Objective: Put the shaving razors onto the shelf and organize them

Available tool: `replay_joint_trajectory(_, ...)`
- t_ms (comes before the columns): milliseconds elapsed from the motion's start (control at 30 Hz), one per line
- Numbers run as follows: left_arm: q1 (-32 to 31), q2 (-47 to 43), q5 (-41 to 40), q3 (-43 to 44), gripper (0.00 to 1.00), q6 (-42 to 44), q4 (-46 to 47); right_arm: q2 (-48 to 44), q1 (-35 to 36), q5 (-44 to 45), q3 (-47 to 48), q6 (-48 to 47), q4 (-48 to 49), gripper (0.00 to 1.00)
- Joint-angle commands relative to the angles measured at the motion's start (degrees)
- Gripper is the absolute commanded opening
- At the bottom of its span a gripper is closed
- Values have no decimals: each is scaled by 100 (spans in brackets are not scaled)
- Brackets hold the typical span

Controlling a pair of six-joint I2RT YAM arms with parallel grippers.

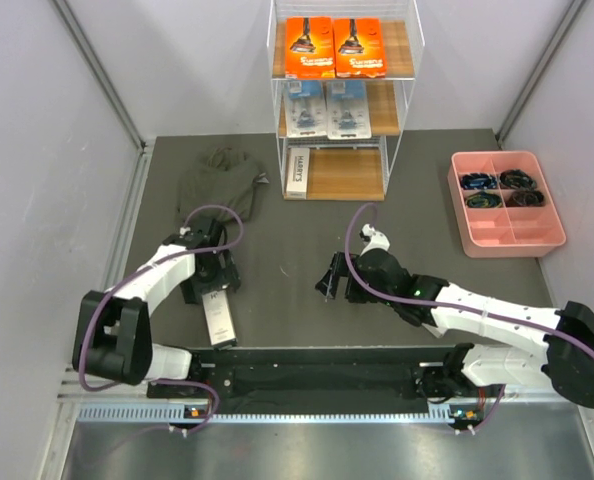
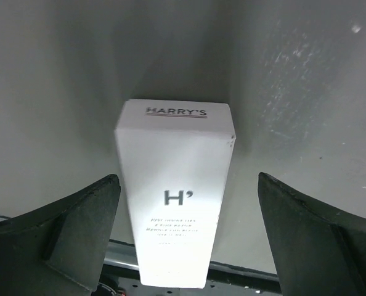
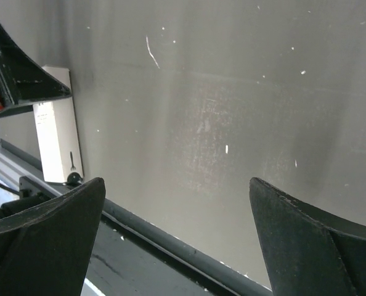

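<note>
The shelf (image 1: pixel 349 176) stands at the back centre. Two orange razor boxes (image 1: pixel 334 47) lie on its top tier, two blue blister packs (image 1: pixel 325 108) on the middle tier, and one white box (image 1: pixel 298 171) at the left of the bottom tier. Another white razor box (image 1: pixel 218 320) (image 2: pixel 174 197) marked HARRY'S lies flat on the mat near the front rail. My left gripper (image 1: pixel 210 286) (image 2: pixel 189 216) hangs open over it, one finger on each side, with a gap to each. Open and empty, my right gripper (image 1: pixel 334 281) (image 3: pixel 177 222) is over bare mat at centre. The white box (image 3: pixel 56 129) shows at the left of the right wrist view.
A pink compartmented tray (image 1: pixel 522 235) with dark items sits at the right. A dark cloth (image 1: pixel 220 180) lies crumpled at the back left. The black base rail (image 1: pixel 317 375) runs along the near edge, just in front of the white box.
</note>
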Motion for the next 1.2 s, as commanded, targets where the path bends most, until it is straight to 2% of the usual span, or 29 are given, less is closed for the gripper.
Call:
replay_joint_trajectory(0,30,423,407,174,95,168,122,-177,65,15,26,61,105,99)
replay_joint_trajectory(267,39,890,671,262,77,291,43,-204,74,-12,26,70,79,99)
replay_joint_trajectory(400,39,829,750,253,61,317,78,-247,65,-12,26,61,79,99)
replay_joint_trajectory(433,30,776,751,253,52,317,79,-256,65,-12,26,61,79,99)
replay_joint_trajectory(533,39,714,925,262,42,344,114,-283,65,-21,70,53,61,99)
replay_joint_trajectory(933,38,434,1331,780,41,335,87,-502,74,32,509,-79,-255,99)
replay_joint_trajectory(1167,38,205,1866,1018,41,-270,578,-634,82,-20,685,-193,-203,99)
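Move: The left hand, open and pointing down, straddles the far part of the white Harry's box; the box's middle lies about 5 cm back towards the base, some 1 cm right and 3 cm below it. The grey cloth is about 27 cm ahead, 2 cm left and 4 cm lower; the already shelved box is roughly 30 cm ahead and 18 cm right, about level in height. From the right hand the Harry's box is some 25 cm left, 5 cm back and 10 cm down. The left hand sinks a little over 2 cm with its open fingers either side of the white Harry's box, easing slightly back and right, and closes them until they pinch its long sides near the far end. Keeping that grip, it rises nearly 5 cm while carrying forward and right about 4 and 3 cm, away from the table's near edge, its fingertips swinging some 10 degrees to the right, while the right hand, empty and open, first waits and then rises about 4 cm. ##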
